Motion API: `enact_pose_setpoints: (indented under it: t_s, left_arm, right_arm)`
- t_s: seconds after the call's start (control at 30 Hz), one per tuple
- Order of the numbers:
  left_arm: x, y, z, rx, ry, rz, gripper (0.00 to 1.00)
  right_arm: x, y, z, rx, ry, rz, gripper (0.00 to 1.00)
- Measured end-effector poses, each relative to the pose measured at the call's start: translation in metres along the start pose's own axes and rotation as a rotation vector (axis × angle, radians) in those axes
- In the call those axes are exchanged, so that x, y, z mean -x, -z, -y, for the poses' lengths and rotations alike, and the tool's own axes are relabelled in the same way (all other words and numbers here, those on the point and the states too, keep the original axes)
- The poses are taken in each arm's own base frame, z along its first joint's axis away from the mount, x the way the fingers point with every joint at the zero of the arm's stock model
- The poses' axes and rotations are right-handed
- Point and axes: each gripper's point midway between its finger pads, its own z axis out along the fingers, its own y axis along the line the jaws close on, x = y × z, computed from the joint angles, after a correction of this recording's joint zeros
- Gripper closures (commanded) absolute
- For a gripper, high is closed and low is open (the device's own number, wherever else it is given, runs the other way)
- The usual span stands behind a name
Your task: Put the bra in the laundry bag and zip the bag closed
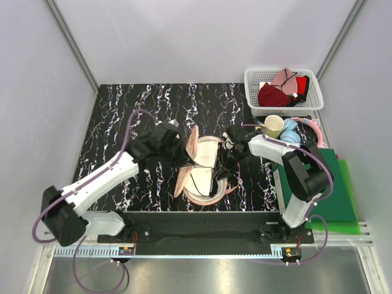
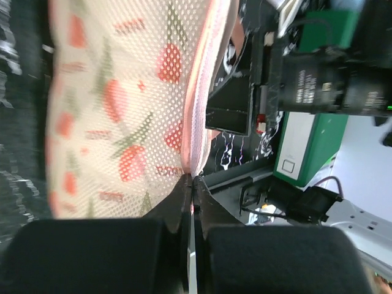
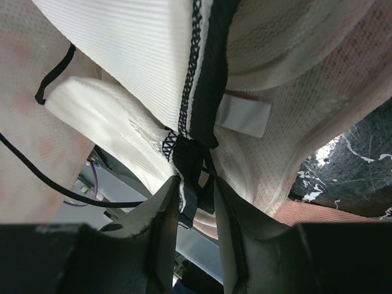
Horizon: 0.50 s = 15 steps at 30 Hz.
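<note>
The laundry bag lies open at the table's middle, its peach printed lid raised on edge. My left gripper is shut on the lid's pink zip edge, with the mesh print filling the left wrist view; the jaws are pressed together. The white bra with black trim sits inside the bag. My right gripper is inside the bag. In the right wrist view its fingers are shut on the bra's black centre band, with white cups above and the pale lining behind.
A white plastic basket at the back right holds a dark red garment and a pale pink one. A yellow cup and a blue item sit near the right arm. A green board lies at the right edge.
</note>
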Motion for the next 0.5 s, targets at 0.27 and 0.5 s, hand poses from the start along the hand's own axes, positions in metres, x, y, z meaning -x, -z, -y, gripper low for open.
enact_pose_setpoints:
  t_s: [0.27, 0.5]
  left_arm:
    - [-0.019, -0.044, 0.03, -0.035, 0.034, -0.111, 1.0]
    - [-0.017, -0.079, 0.076, -0.123, 0.065, -0.143, 1.0]
  right_arm:
    - [0.002, -0.005, 0.002, 0.003, -0.016, 0.003, 0.64]
    - [0.001, -0.004, 0.005, -0.002, -0.034, 0.001, 0.6]
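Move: The left hand has the raised lid of the laundry bag by its edge; the bag's right rim, where the lid is headed, lies about 13 cm to its right, 2 cm back and 14 cm below. The bra's middle is some 5 cm right, 2 cm back and 14 cm below it. From the right hand, low at the bra's right side, that rim is about 3 cm to the right and 1 cm ahead. Still pinching the lid's edge, the left hand sweeps some 10 cm right over the bra towards the right rim. ##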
